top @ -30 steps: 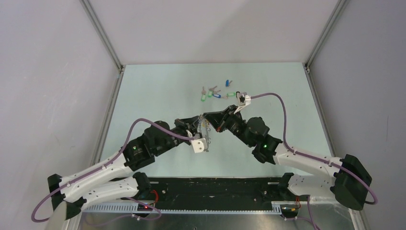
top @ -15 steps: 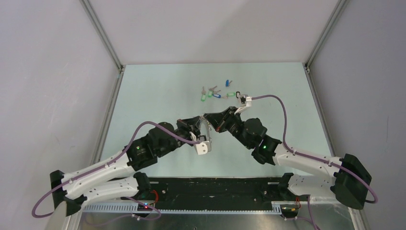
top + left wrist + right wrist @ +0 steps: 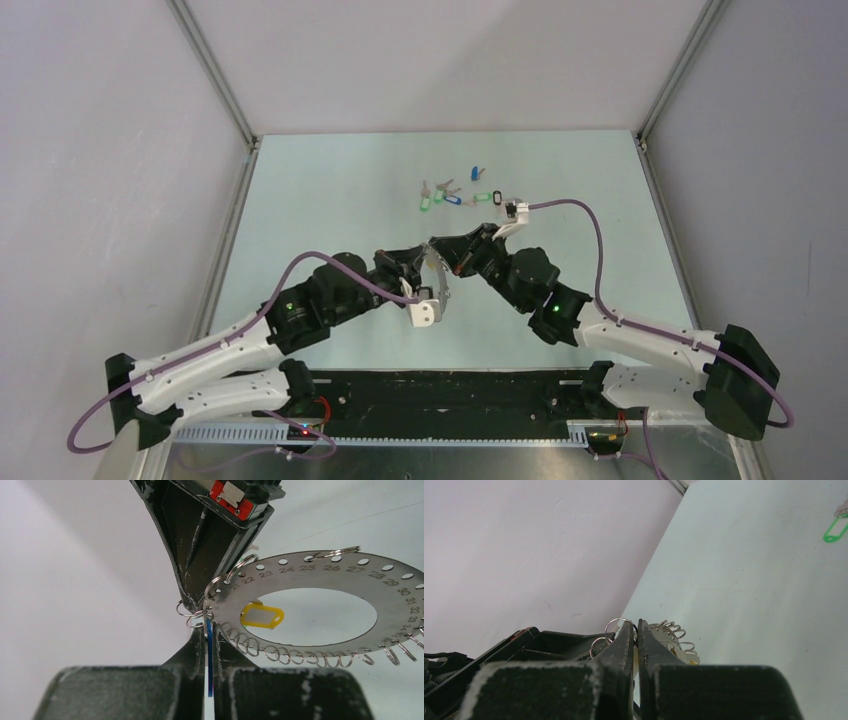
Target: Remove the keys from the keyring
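The keyring [image 3: 320,572] is a flat silver hoop with numbered holes and a fringe of small split rings; it is held in the air between both grippers. My left gripper [image 3: 209,630] is shut on a thin blue key tag [image 3: 210,660] that hangs from a split ring at the hoop's edge. My right gripper [image 3: 634,626] is shut on a small split ring at the keyring's rim [image 3: 671,636], right beside the left fingers. From above, both grippers meet at the keyring [image 3: 436,272]. A yellow tag [image 3: 262,616] shows through the hoop's opening. Several loose keys [image 3: 452,195] with green and blue tags lie on the table behind.
The pale green table [image 3: 330,190] is walled on the left, right and back. A green tag [image 3: 835,530] lies on the table in the right wrist view. The right arm's purple cable [image 3: 580,215] loops above the right side.
Both grippers and the keyring have shifted slightly right and toward the near edge. The left wrist has come in closer under the ring. Both grips stay the same.
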Tool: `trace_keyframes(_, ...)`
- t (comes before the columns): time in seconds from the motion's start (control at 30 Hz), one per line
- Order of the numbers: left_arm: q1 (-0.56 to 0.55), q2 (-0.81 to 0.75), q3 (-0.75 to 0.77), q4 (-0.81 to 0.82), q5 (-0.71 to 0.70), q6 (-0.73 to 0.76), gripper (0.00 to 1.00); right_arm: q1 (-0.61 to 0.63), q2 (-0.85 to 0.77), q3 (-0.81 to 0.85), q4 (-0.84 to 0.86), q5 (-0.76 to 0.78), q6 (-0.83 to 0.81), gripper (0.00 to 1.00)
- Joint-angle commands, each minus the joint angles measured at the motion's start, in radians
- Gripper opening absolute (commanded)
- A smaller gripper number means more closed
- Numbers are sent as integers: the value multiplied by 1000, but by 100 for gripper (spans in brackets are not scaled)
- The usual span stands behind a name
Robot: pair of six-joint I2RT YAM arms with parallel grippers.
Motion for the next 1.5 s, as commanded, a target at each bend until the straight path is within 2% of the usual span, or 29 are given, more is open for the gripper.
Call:
trace_keyframes(0.0, -66, 13, 18, -175, 314, -24, 0, -74, -45, 65, 129, 395, -18, 0)
trace_keyframes(0.33, -72, 67, 38, -197, 364, -36, 0, -91, -94, 53, 94, 406, 19, 0)
trace_keyframes(0.6, -76, 130, 56, -239, 388, -35, 0, -143, -144, 49, 24, 348, 151, 0)
trace_keyframes(1.17, -87, 259, 93, -304, 181, -13, 0, -194, -289, 51, -97, 288, 209, 0)
trace_keyframes(1.47, -102, 292, 94, -306, 57, 9, 0, -207, -307, 50, -118, 246, 256, 0)
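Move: The keyring disc hangs beneath both hands, which are almost touching. From the left hand, pinching the blue tag, its middle lies about 2 cm back, 2 cm right and 6 cm down; the yellow tag on it is some 2 cm back, 1 cm right and 3 cm down. From the right hand, gripping a wire loop, the disc's middle is about 3 cm back, 1 cm right and 7 cm down, and the blue tag 1 cm back, 2 cm left and 1 cm down. Rightward together, both hands carry the disc some 5 cm, the left sinking about 2 cm while the right draws slightly faster, pulling on the loop and tipping its fingers down. Then they jerk apart: the right shoots farther right, up and forward, its fingers closing on nothing, while the left drops about 4 cm more and tilts, keeping the blue tag pinched. ##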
